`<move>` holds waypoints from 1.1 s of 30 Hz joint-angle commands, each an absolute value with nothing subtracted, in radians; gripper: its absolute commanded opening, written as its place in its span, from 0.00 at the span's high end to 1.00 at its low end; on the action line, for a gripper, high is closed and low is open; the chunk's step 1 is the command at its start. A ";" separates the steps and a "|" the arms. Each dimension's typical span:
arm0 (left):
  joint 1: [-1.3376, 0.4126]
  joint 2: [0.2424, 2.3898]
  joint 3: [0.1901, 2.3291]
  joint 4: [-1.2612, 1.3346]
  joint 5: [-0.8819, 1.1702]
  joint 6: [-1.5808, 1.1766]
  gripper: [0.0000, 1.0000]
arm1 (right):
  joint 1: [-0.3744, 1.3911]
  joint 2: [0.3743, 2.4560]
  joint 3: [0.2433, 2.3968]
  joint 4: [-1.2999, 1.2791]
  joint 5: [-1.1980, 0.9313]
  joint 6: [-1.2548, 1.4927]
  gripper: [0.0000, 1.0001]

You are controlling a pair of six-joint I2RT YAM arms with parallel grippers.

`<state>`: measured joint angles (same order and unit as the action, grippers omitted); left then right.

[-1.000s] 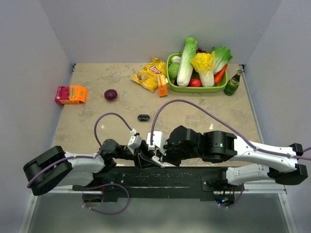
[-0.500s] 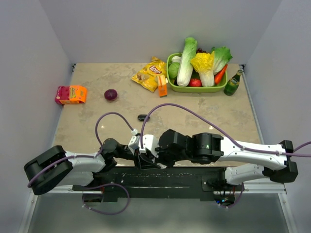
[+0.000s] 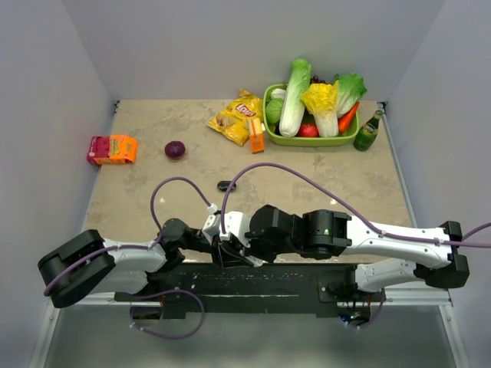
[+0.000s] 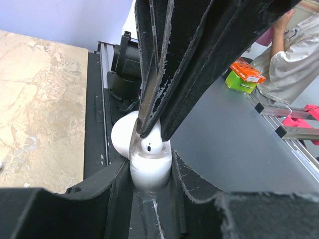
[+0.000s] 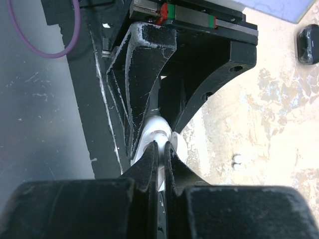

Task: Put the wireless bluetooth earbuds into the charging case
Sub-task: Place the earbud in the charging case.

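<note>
My left gripper (image 4: pixel 149 173) is shut on the white charging case (image 4: pixel 148 172) and holds it upright at the near table edge, its lid (image 4: pixel 122 137) hinged open to the left. A white earbud (image 4: pixel 152 145) sits at the case's mouth, pinched by my right gripper (image 5: pixel 160 146), which comes down from above and is shut on it. In the right wrist view the earbud (image 5: pixel 160 172) shows as a white sliver between the fingers, above the case (image 5: pixel 155 125). From the top camera, both grippers (image 3: pixel 230 249) meet over the black base rail. Another small white bud (image 5: pixel 238 160) lies on the table.
A black pill-shaped case (image 3: pixel 225 185) lies mid-table. At the back are a chips bag (image 3: pixel 236 119), a green basket (image 3: pixel 273 136) of vegetables and a green bottle (image 3: pixel 369 130). A red onion (image 3: pixel 175 149) and an orange-pink box (image 3: pixel 112 149) lie far left.
My right arm slid left until its gripper met the left gripper, then held still. The left arm and the case have not moved.
</note>
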<state>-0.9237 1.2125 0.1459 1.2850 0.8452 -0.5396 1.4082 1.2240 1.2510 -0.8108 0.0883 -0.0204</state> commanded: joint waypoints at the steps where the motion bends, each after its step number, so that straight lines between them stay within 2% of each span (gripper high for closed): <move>1: -0.922 1.212 0.172 1.351 0.859 -0.543 1.00 | 1.413 1.223 1.267 -0.805 0.095 -0.038 1.00; 21: -0.922 1.200 0.212 1.313 0.854 -0.528 1.00 | 1.430 1.215 1.227 -0.781 0.084 -0.017 1.00; 23: -0.922 1.200 0.213 1.313 0.851 -0.528 1.00 | 1.428 1.219 1.229 -0.773 0.098 -0.008 0.88; 26: -0.922 1.201 0.212 1.313 0.851 -0.526 1.00 | 1.430 1.206 1.235 -0.744 0.130 0.034 0.75; 33: -0.922 1.203 0.201 1.313 0.841 -0.520 1.00 | 1.430 1.154 1.264 -0.701 0.201 0.074 0.62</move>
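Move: The right hand still pinches the white earbud at the open white charging case, whose middle is about 2 cm below and 1 cm left of that hand. A loose white earbud lies some 7 cm ahead, 11 cm right and 15 cm down; the black case is about 20 cm ahead, 7 cm left, equally low. The left hand keeps the charging case in its fingertips, its middle about 1 cm to that hand's right. Right hand dips half a centimetre at the charging case, opens off the earbud, rises about 1 cm; left keeps holding. ##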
